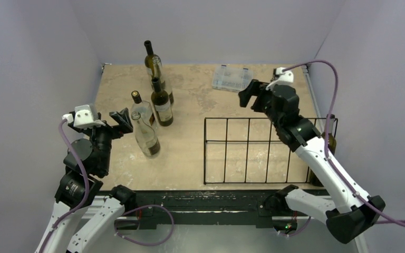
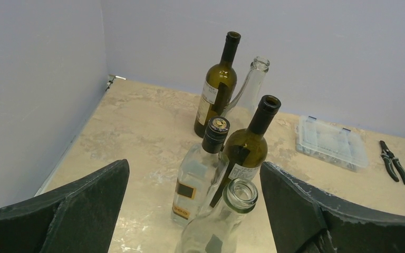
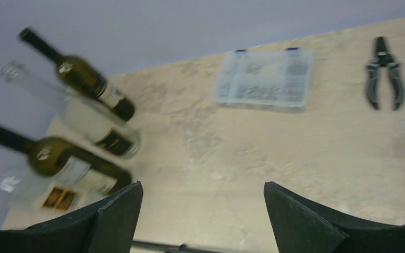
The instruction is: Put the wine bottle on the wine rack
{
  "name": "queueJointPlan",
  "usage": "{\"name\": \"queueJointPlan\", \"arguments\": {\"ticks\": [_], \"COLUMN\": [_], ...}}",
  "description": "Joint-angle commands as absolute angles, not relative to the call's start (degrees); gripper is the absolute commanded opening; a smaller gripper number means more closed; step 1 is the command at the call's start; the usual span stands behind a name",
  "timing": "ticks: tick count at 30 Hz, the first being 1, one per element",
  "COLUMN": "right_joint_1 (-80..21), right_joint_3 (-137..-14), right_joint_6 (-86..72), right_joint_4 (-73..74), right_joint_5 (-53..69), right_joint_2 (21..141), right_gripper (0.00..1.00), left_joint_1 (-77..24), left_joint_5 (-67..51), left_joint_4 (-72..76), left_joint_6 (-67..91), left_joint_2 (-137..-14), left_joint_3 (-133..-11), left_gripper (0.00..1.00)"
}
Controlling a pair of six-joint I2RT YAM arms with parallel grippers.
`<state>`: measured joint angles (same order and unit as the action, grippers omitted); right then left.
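Several wine bottles stand in a cluster at the left of the table. Nearest my left gripper is a clear uncapped bottle. In the left wrist view its mouth sits between my open fingers, nearer the right one and not touching. Behind it stand a clear black-capped bottle, a dark green bottle, and two more bottles, one green and one clear. The black wire wine rack stands at the right front with a bottle in its rightmost slot and the others empty. My right gripper hangs open and empty above the rack's far side.
A clear plastic compartment box lies at the back right, also in the right wrist view. Pliers lie beside it. A dark bottle sits in the rack at the table's right edge behind my right arm. Walls enclose the table.
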<state>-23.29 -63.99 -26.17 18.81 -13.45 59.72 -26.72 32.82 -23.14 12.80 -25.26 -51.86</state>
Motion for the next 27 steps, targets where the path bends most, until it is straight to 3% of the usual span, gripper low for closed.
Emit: {"name": "queueJointPlan", "arguments": {"ticks": [1, 14, 24, 27], "right_joint_1": [-34.7, -60.9, -69.7, -69.9], "right_joint_3": [-64.3, -72.0, -87.6, -90.8], "right_joint_6": [-27.1, -19.6, -17.3, -18.2], "right_joint_4": [10.7, -4.9, -11.0, -9.9], "right_joint_5": [-17.0, -24.6, -23.3, -24.4], "right_joint_2": [60.8, 78.3, 98.0, 100.8], "right_gripper": [0.89, 0.89, 0.89, 0.83], "left_joint_1": [-26.9, -26.8, -26.8, -26.8], "left_joint_5": [33.5, 32.5, 33.9, 34.3], "left_joint_4": [-21.2, -18.4, -16.8, -16.7], "left_joint_6": [10.8, 9.1, 8.7, 8.5], "left_joint_2": [-26.3, -22.3, -19.2, -19.4], "left_joint_3": [-53.0, -51.0, -49.7, -49.7], "left_gripper": [0.95, 0.96, 0.96, 0.96]}}
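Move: The clear bottle lies about 42 cm to the right hand's left and 7 cm back, its middle some 14 cm below. Beyond it, the square bottle stands about 10 cm farther out and 2 cm more to the left; the dark bottle is about 13 cm farther out than the clear one and 6 cm to its right. From the left hand the clear bottle lies about 4 cm ahead, 8 cm right and 18 cm below. The open right hand sweeps some 37 cm left towards the clear bottle, turning nearly 40 degrees counter-clockwise. ##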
